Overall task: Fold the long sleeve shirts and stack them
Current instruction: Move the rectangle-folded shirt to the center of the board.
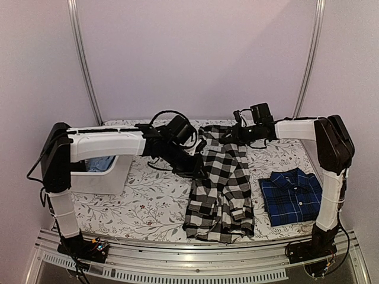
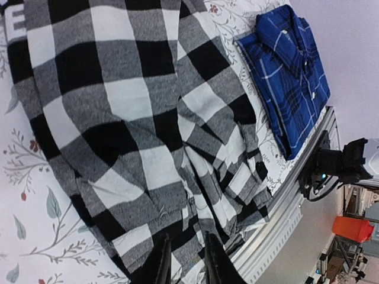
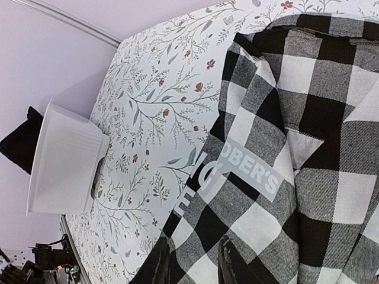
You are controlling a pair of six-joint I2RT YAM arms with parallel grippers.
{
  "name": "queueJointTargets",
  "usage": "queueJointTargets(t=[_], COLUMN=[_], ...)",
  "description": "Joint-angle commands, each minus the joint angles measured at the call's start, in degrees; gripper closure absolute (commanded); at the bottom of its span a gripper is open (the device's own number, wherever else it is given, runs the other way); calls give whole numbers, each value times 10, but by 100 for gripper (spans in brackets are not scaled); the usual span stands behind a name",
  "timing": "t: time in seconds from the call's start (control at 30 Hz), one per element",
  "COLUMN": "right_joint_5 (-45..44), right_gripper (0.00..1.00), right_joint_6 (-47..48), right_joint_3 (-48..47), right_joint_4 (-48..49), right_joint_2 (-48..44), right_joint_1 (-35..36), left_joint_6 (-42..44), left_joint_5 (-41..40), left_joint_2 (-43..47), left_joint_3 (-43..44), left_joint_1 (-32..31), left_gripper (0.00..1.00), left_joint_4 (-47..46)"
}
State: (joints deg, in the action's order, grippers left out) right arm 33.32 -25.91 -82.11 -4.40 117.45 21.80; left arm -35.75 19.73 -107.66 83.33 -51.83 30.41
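The black-and-white check long sleeve shirt point(image 1: 222, 183) lies in a long narrow strip down the middle of the table, sleeves bunched at its near end. It fills the left wrist view point(image 2: 118, 118) and the right wrist view point(image 3: 296, 148), where a grey printed label shows. The navy plaid shirt point(image 1: 291, 195) point(image 2: 290, 77) lies folded at the right. My left gripper point(image 1: 200, 167) point(image 2: 185, 260) hovers at the check shirt's left edge, its jaws slightly open over the cloth. My right gripper point(image 1: 235, 135) point(image 3: 192, 263) stands narrowly open over the shirt's far edge.
A white bin point(image 1: 103, 174) point(image 3: 62, 163) with blue cloth inside stands at the left, under the left arm. The floral tablecloth point(image 1: 154, 201) is bare between bin and check shirt. A metal rail point(image 1: 189, 260) point(image 2: 284, 219) runs along the near edge.
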Motion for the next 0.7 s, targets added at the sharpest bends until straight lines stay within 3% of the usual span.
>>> queueJointTargets(t=[0.0, 0.3, 0.67], right_joint_5=[5, 17, -20], right_gripper=[73, 76, 78], right_joint_6=[-5, -16, 1], right_joint_3=[52, 90, 92], right_joint_4=[21, 39, 39], right_joint_2=[-41, -10, 72], right_joint_1=[12, 16, 9], left_joint_6=[13, 9, -9], left_joint_5=[-22, -8, -9], left_joint_2=[-80, -209, -232], left_joint_3=[68, 126, 74], left_joint_1=[19, 55, 64], left_gripper=[79, 81, 81], left_joint_4=[-25, -94, -109])
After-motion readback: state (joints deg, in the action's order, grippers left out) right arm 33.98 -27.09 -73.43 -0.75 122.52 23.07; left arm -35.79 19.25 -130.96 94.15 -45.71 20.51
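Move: The checked shirt lies long-ways beneath both hands. Its middle is about 8 cm ahead, 7 cm right and 12 cm below the left hand; from the right hand it is some 13 cm back, 3 cm left and 11 cm down. Its pale lettering is about level with the right hand, 10 cm to its left. The folded blue shirt lies around 24 cm back and 20 cm right of the right hand. The left fingers come down onto the checked shirt's left half near its middle, having swept forward about 9 cm and slightly right while sinking 11 cm. The right hand first draws back some 4 cm towards the left hand, then drops steeply to just over the right half, tilting slightly. Both grippers stay narrowly open. ##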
